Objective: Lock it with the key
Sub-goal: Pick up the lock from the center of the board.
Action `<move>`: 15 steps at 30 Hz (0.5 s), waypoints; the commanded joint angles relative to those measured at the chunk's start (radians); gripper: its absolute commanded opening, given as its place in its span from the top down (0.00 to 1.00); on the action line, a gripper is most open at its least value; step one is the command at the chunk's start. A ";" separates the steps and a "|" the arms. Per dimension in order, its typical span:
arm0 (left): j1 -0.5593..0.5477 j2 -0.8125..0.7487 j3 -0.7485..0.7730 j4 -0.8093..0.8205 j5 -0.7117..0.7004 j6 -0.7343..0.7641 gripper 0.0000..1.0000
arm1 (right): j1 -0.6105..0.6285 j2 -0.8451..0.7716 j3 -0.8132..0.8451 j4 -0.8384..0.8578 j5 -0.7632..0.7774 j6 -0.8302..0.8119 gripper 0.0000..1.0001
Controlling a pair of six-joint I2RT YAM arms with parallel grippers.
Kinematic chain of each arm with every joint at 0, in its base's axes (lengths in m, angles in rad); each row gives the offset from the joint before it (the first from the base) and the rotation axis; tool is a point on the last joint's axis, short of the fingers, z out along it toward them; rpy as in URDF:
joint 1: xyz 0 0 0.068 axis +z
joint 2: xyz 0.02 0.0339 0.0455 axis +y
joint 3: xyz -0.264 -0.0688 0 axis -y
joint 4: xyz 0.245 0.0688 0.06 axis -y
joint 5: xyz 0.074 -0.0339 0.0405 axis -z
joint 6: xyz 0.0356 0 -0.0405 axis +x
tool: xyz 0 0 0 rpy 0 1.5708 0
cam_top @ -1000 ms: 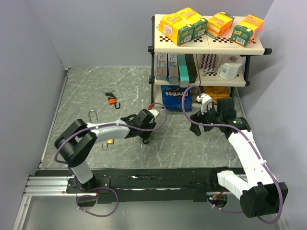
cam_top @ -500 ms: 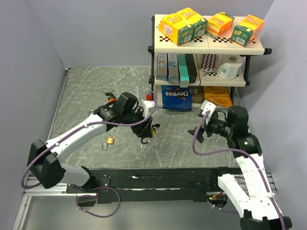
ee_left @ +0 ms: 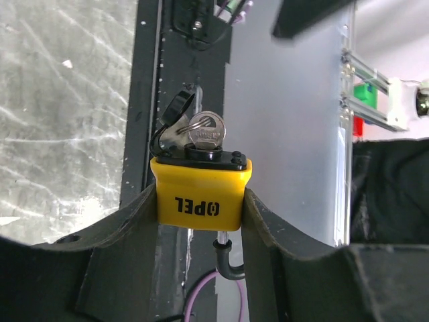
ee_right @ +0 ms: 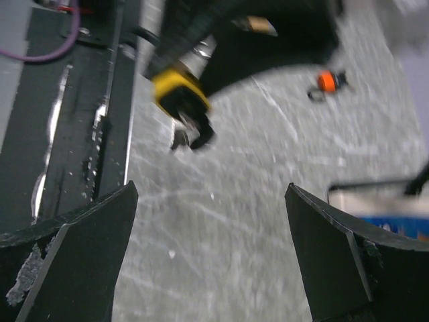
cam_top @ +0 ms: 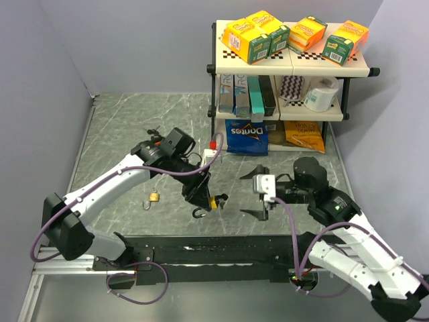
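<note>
A yellow padlock (ee_left: pixel 200 190) marked OPEL hangs off the table with my left gripper (ee_left: pixel 200 201) shut on its body. A silver key (ee_left: pixel 206 131) stands in its keyhole, a black cap flipped aside next to it. The dark shackle (ee_left: pixel 228 258) sticks out on the opposite side. In the top view the padlock (cam_top: pixel 213 200) is above the near part of the table, held by the left gripper (cam_top: pixel 204 198). My right gripper (cam_top: pixel 253 193) stands open just right of it, facing it. The right wrist view shows the padlock (ee_right: pixel 177 94) ahead of the open right gripper (ee_right: pixel 211 228), apart from it.
A small brass padlock (cam_top: pixel 154 196) lies on the table left of the held one. An orange padlock (cam_top: pixel 157 141) lies further back. A shelf (cam_top: pixel 288 67) with boxes stands at the back right, a Doritos bag (cam_top: pixel 247 136) at its foot. The black base rail (cam_top: pixel 214 249) runs along the near edge.
The left arm has carried the yellow padlock nearer and slightly right. The right arm has swung up and left, its open gripper now facing the padlock.
</note>
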State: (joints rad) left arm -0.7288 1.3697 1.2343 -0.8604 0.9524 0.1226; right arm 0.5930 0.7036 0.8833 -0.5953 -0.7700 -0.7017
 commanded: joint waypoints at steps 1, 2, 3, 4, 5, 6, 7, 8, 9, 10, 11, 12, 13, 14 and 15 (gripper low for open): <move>0.000 0.057 0.109 -0.095 0.118 0.101 0.82 | 0.135 0.045 0.036 0.118 0.081 -0.061 0.03; 0.000 0.065 0.113 -0.106 0.124 0.106 0.82 | 0.164 0.059 0.040 0.132 0.110 -0.079 0.04; 0.000 0.071 0.113 -0.108 0.129 0.098 0.82 | 0.209 0.071 0.046 0.137 0.124 -0.091 0.06; 0.000 0.069 0.106 -0.101 0.129 0.094 0.82 | 0.234 0.094 0.049 0.141 0.133 -0.102 0.10; 0.000 0.068 0.100 -0.092 0.128 0.085 0.82 | 0.252 0.106 0.058 0.146 0.143 -0.117 0.12; 0.000 0.060 0.097 -0.074 0.128 0.069 0.82 | 0.287 0.115 0.062 0.160 0.159 -0.120 0.14; 0.000 0.057 0.087 -0.069 0.128 0.065 0.82 | 0.301 0.137 0.063 0.164 0.167 -0.124 0.17; 0.002 0.055 0.085 -0.068 0.131 0.061 0.82 | 0.312 0.148 0.065 0.169 0.173 -0.131 0.18; 0.000 0.052 0.082 -0.065 0.132 0.052 0.82 | 0.324 0.158 0.066 0.184 0.192 -0.131 0.19; 0.000 0.054 0.077 -0.060 0.137 0.049 0.82 | 0.340 0.178 0.065 0.187 0.198 -0.133 0.21; 0.002 0.052 0.077 -0.058 0.140 0.046 0.82 | 0.349 0.189 0.066 0.190 0.202 -0.145 0.22; 0.000 0.049 0.077 -0.057 0.141 0.039 0.82 | 0.356 0.209 0.066 0.189 0.219 -0.153 0.25; 0.000 0.051 0.074 -0.052 0.143 0.037 0.82 | 0.381 0.217 0.065 0.190 0.230 -0.166 0.25; 0.000 0.049 0.073 -0.052 0.143 0.035 0.82 | 0.390 0.224 0.059 0.193 0.245 -0.189 0.26; 0.000 0.051 0.073 -0.052 0.143 0.034 0.82 | 0.401 0.229 0.052 0.204 0.256 -0.194 0.28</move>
State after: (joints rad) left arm -0.7277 1.4471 1.2999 -0.9398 1.0172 0.1665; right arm 0.9489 0.9150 0.9054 -0.4549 -0.5686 -0.8242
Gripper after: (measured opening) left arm 0.492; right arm 0.747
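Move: The key stands in the yellow lock that I already hold in my left hand, roughly 3 cm to that hand's right and 1 cm above it. From my right hand the key is about 8 cm left, 2 cm back and 3 cm down; the lock body is some 3 cm farther left of the key, and the lock's black cap sits about 2 cm forward of it. The Doritos bag is well ahead of my right hand, about 28 cm forward, 2 cm left and 18 cm down. I bring my right hand in from the side towards the key, about 7 cm left, first easing back a little and then sinking some 2 cm. Its fingers, wide open at first, narrow by about a quarter as the wrist turns roughly 15 degrees, mostly counter-clockwise. My left hand stays in place and keeps the lock pinched with the key facing my right hand. ##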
